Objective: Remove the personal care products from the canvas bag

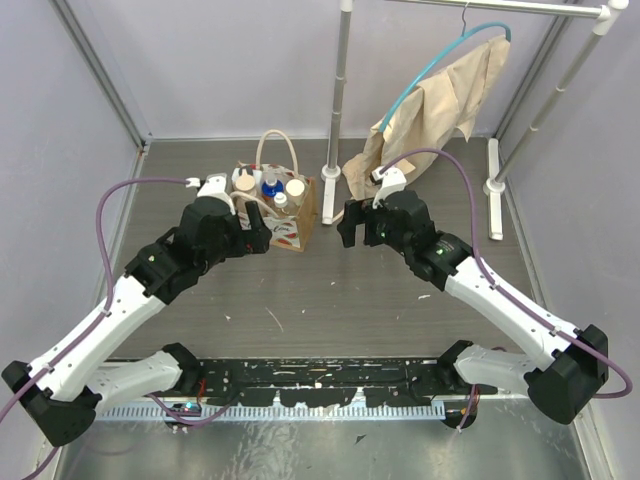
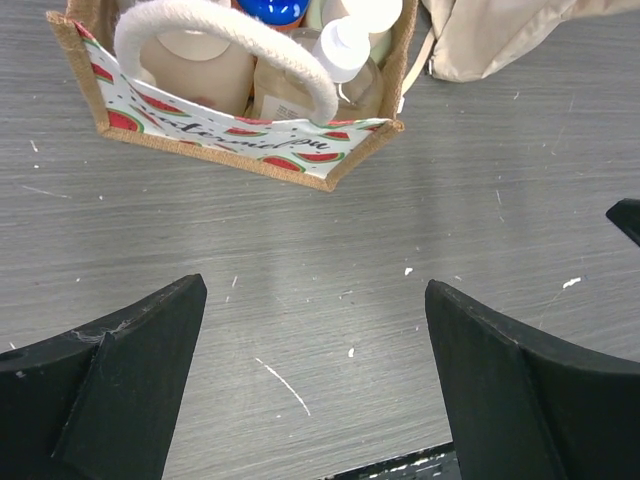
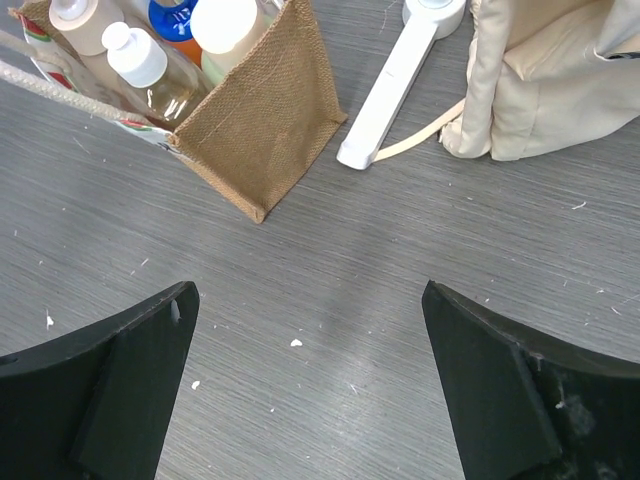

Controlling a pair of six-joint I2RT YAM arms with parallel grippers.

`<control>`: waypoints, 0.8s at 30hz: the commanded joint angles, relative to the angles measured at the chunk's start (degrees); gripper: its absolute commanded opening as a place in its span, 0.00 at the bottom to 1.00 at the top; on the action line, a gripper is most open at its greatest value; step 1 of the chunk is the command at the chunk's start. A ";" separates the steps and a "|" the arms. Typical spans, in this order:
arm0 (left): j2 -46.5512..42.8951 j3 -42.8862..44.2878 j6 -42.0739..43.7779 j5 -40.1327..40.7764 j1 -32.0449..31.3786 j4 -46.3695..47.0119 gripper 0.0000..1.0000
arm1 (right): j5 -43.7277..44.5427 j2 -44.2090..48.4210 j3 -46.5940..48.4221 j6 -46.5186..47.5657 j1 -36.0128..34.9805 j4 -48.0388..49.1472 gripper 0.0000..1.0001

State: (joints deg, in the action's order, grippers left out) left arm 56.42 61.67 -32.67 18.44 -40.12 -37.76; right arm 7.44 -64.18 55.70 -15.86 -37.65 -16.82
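Note:
The canvas bag (image 1: 292, 228) stands upright at the table's back middle, its cream handles (image 1: 275, 150) up. Several personal care products (image 1: 270, 188) stand inside it: a tan bottle (image 2: 200, 65), a clear bottle with a white cap (image 2: 340, 45), a blue-capped one (image 3: 170, 15) and a white-lidded one (image 3: 225, 22). My left gripper (image 1: 257, 238) is open and empty, close to the bag's front left; the bag's watermelon-print front (image 2: 230, 135) shows at the top of its wrist view. My right gripper (image 1: 347, 223) is open and empty just right of the bag's burlap side (image 3: 265, 130).
A large beige cloth (image 1: 440, 110) on a teal hanger (image 1: 430, 70) hangs from a white rack at the back right. The rack's white foot (image 3: 395, 90) lies on the table right beside the bag. A second foot (image 1: 494, 190) lies at the far right.

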 commanded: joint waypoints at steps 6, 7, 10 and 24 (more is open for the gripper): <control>-0.79 -0.14 2.34 1.63 0.27 -1.63 0.98 | 1.89 1.24 1.52 -1.20 0.04 1.64 1.00; -0.60 -0.07 2.50 2.29 0.28 -1.51 0.98 | 1.43 1.12 1.66 -1.26 0.03 1.47 1.00; 0.78 0.75 7.16 4.17 0.31 2.12 0.98 | 1.67 0.26 1.95 -1.17 0.04 1.06 1.00; 23.83 16.58 10.43 15.60 5.01 0.44 0.99 | 4.23 -2.51 8.61 2.83 0.08 -4.26 1.00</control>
State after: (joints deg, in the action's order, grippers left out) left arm 76.31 74.89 -22.50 30.83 -36.07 -37.17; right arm 9.87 -67.26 60.12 -15.05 -37.65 -21.30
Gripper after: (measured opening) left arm 0.996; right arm 0.999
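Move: The white pump bottle in the canvas bag lies about 14 cm ahead of the left hand, 3 cm to its left and 13 cm below. Its blue-capped neighbour is roughly 15 cm ahead and 3 cm right of the hand; the clear bottle is 11 cm ahead and 5 cm right, both some 15 cm down. From the right hand the pump bottle is about 9 cm ahead, 28 cm left and 12 cm below. The left hand, empty and wide open, barely shifts at first, then drives forward about 8 cm, edging a little to its left, from in front of the canvas bag towards the pump bottle at its left end, with hardly any net change in height. On the way the wrist rolls its left side up nearly 20 degrees and swings some 10 degrees counter-clockwise, the fingers staying open as they come close to the front rope handle, where no touch can be made out. ##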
